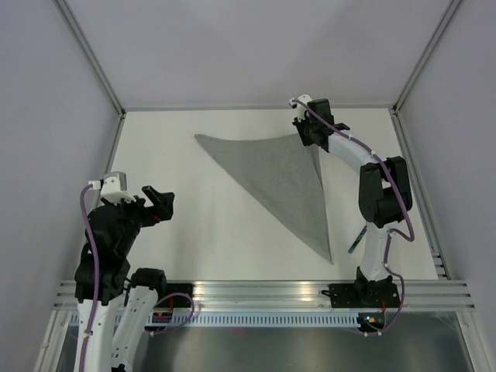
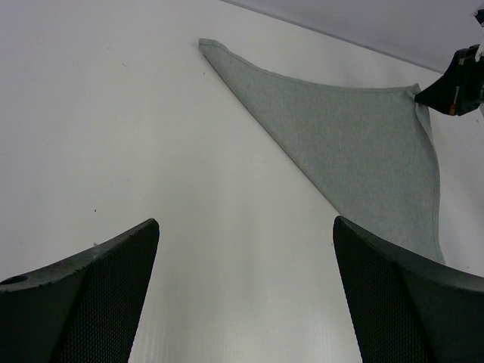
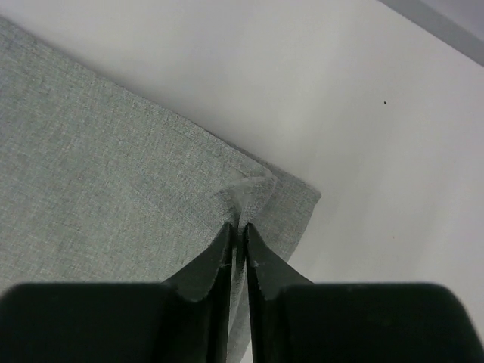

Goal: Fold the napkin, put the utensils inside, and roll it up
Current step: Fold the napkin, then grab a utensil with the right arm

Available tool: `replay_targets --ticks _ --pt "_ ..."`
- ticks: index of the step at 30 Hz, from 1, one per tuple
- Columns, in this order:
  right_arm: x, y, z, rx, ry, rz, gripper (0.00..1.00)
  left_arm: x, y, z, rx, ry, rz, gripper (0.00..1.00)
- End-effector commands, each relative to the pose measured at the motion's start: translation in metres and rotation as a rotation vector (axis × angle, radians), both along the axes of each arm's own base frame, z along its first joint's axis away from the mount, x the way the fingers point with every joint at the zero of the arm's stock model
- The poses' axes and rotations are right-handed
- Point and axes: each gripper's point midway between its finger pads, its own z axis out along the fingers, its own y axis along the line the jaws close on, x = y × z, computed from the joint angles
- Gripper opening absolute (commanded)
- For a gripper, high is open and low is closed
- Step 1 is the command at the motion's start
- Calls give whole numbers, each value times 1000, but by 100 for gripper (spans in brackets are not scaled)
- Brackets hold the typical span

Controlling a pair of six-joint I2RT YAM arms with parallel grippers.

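The grey napkin (image 1: 279, 174) lies folded into a triangle on the white table, one point at the far left, one toward the near right. My right gripper (image 1: 307, 133) is at its far right corner, shut on a pinched-up fold of the napkin (image 3: 98, 174); in the right wrist view the jaws (image 3: 239, 227) meet on the cloth. My left gripper (image 1: 159, 203) hovers open over bare table to the napkin's left, its fingers (image 2: 113, 265) wide apart with nothing between them. A thin teal-dark utensil (image 1: 356, 241) shows beside the right arm's base, partly hidden.
White enclosure walls stand on the left, back and right of the table (image 1: 194, 232). An aluminium rail (image 1: 263, 293) with both arm bases runs along the near edge. The right arm (image 1: 380, 194) reaches over the table's right side.
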Motion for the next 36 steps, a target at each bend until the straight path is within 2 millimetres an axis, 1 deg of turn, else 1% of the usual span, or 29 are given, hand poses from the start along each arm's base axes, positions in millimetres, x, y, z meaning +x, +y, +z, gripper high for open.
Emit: replay_targets --ticks 1,3,4,5,6,9,10,11,12,13,14,15,16,17,18,19,21,22,23,24,25,26,28,29,30,31,34,36 --pt "17 -14 4 -33 -25 -55 21 4 2 4 10 -22 5 100" --pt "22 -18 0 -39 -11 -70 46 4 1 5 11 -23 3 100" --pt "27 -23 1 -37 -6 -92 65 4 1 5 11 -25 1 100" --pt "29 -26 2 -35 -2 -103 71 4 1 5 10 -23 0 100" --pt "33 -35 5 -30 -3 -128 76 3 1 4 10 -23 -2 100" --pt "33 -49 16 -6 23 -170 77 2 0 6 11 -31 -4 100" --pt "29 -59 27 4 21 -186 78 2 0 6 11 -31 -4 100" --pt "17 -65 20 -1 63 -199 78 2 0 5 11 -30 -5 100" --pt "8 -72 20 -4 82 -212 78 2 0 6 11 -33 -4 100" --pt "-2 -84 32 -2 74 -233 77 1 0 7 10 -37 -5 100" --pt "-25 -91 11 -12 150 -233 77 1 0 7 10 -40 -8 100" --pt "-37 -97 7 -14 178 -230 76 0 0 8 8 -43 -8 100" --pt "-50 -113 17 -4 177 -245 76 0 -1 8 9 -45 -11 100" --pt "-77 -118 -5 7 267 -234 75 0 -1 8 9 -43 -13 100" --pt "-91 -135 -9 3 297 -244 74 0 -1 8 8 -43 -11 100" --pt "-118 -151 -16 4 360 -259 73 0 -1 8 8 -43 -11 100" --pt "-143 -163 -22 25 417 -239 72 0 -2 8 9 -45 -16 100" --pt "-156 -182 -18 10 421 -245 72 -1 -2 8 8 -46 -19 100" --pt "-177 -188 -28 -2 481 -240 72 -1 -3 8 8 -48 -22 100" --pt "-188 -193 -30 -6 504 -234 71 -1 -3 9 8 -51 -20 100" --pt "-199 -205 -30 -27 512 -224 71 -1 -3 9 8 -51 -20 100" --pt "-219 -206 -39 -30 573 -216 71 -2 -3 9 7 -54 -23 100" --pt "-236 -213 -39 -34 599 -211 72 -3 -3 10 7 -59 -22 100" --pt "-250 -213 -45 -44 640 -190 72 -4 -3 12 5 -69 -25 100" --pt "-257 -215 -47 -49 654 -187 73 -4 -3 11 5 -69 -26 100" --pt "-269 -215 -51 -62 686 -176 74 -4 -4 11 5 -69 -29 100" --pt "-286 -214 -61 -72 741 -162 75 -4 -3 11 5 -69 -26 100" --pt "-292 -215 -65 -79 768 -164 75 -5 -4 12 5 -75 -28 100"
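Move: The right hand still pinches the napkin's folded-over corner, about 11 cm above the table; the napkin's far-right corner, where this layer belongs, lies roughly 5 cm ahead, 8 cm to the right and 10 cm down. The knife's middle is some 28 cm back and 22 cm right of this hand, about 11 cm lower. From the idle left hand that far-right corner is around 38 cm ahead, 50 cm right and 28 cm below. The right fingers let go of the napkin's folded corner, opening to about three quarters as the hand eases some 3 cm forward and slightly down. The hand then swings right and back, away from the napkin to over the knife, ending about 27 cm back and 21 cm right of its start and 7 cm lower, with the wrist tipping about 40 degrees so the open fingers point nearly straight down. ##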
